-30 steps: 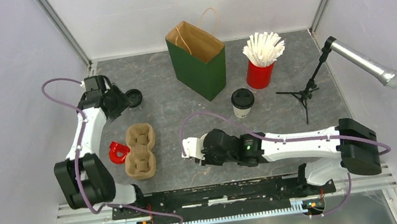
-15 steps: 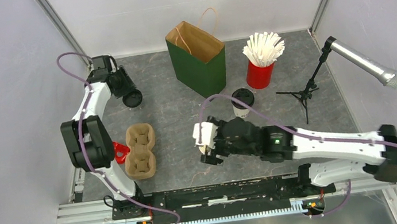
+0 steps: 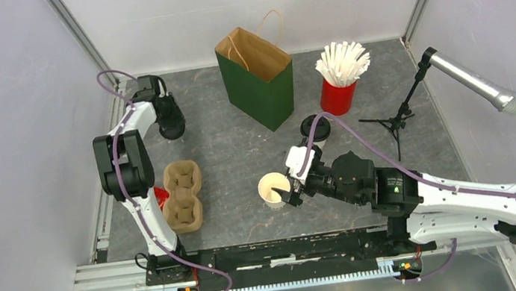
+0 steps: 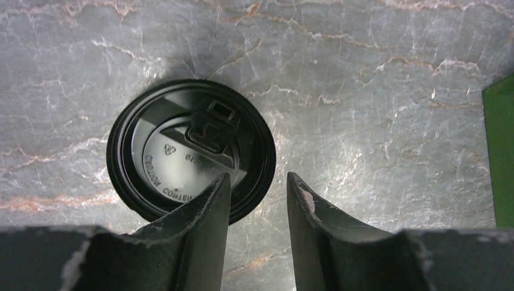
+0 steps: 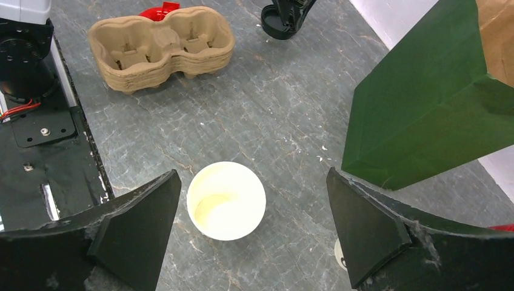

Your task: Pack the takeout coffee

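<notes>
An open white cup (image 3: 273,188) with a tan inside and no lid stands upright on the table. My right gripper (image 3: 287,182) is just to its right. In the right wrist view the cup (image 5: 226,200) sits between the wide-open fingers (image 5: 142,224) of that gripper (image 5: 253,176), touching neither. A second cup (image 3: 315,129) with a black lid stands behind, partly crossed by a cable. At the far left my left gripper (image 3: 171,125) hangs over a loose black lid (image 4: 191,148). The left gripper (image 4: 257,179) has its jaws partly apart, astride the lid's right rim.
The green paper bag (image 3: 257,78) stands open at the back centre. A red cup of white straws (image 3: 338,93) and a microphone stand (image 3: 395,124) are at the right. The brown pulp carrier (image 3: 183,197) lies at the left with a red object (image 3: 152,197) beside it.
My right gripper carried the white cup to the right, let it go and opened wide. My left arm swung over the black lid while its jaws narrowed.
</notes>
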{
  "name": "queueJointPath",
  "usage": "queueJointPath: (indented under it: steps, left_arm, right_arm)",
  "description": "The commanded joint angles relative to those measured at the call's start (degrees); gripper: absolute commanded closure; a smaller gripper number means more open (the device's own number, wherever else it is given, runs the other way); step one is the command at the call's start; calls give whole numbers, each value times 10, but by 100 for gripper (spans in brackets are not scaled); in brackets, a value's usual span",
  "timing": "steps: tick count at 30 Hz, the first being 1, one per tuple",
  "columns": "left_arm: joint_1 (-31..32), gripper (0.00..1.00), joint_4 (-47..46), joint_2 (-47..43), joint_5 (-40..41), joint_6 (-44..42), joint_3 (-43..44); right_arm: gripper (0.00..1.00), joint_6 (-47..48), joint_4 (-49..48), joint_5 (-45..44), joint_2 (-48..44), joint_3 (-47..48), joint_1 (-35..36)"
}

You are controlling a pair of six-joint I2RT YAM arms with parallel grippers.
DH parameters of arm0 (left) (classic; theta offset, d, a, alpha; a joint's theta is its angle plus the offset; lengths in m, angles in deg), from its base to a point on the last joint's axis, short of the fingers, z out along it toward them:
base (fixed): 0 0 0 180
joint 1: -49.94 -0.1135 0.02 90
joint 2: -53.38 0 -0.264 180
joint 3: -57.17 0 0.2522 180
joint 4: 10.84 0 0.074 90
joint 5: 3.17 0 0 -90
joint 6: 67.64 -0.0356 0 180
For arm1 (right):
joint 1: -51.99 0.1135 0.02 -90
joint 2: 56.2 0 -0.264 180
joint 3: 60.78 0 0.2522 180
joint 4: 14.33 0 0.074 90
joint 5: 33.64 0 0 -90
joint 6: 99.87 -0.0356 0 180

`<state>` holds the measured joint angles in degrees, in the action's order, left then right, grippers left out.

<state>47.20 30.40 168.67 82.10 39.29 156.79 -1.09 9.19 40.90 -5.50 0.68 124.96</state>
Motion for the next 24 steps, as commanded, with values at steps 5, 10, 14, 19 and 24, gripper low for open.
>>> queueJointPath:
  steps: [5,10,14,19,24]
  left_arm:
    - [4,58,-31,24,10,-37,44]
    - [5,59,-30,31,9,-41,49]
    - [7,59,-25,42,10,-42,53]
    - [8,67,-25,43,13,-42,54]
    - [8,88,-23,35,15,-44,55]
  right_arm:
    - [2,-2,-25,-19,22,6,-1]
    - [2,0,-25,-20,27,8,-1]
    - [2,0,-24,-21,27,9,-1]
    - [2,0,-24,-25,23,7,-1]
    - [2,0,-25,-26,24,3,-1]
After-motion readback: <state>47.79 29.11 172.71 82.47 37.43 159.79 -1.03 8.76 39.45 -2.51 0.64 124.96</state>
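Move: The black lid lies flat on the table, its middle about 4 cm left of the left gripper, 1 cm ahead and some 2 cm below. The cardboard cup tray is about 22 cm back and 3 cm left of the gripper; the green bag's middle stands roughly 26 cm right and 6 cm ahead. From the empty right gripper, the lid is some 30 cm ahead, 33 cm left and 24 cm below. Ease the left gripper forward about 1.5 cm alongside the black lid's right-hand edge, then lower it a little over 1 cm, keeping the fingers slanting forward and down. Once down, close the half-open fingers most of the way so that the tips nip the lid's right-hand rim. ##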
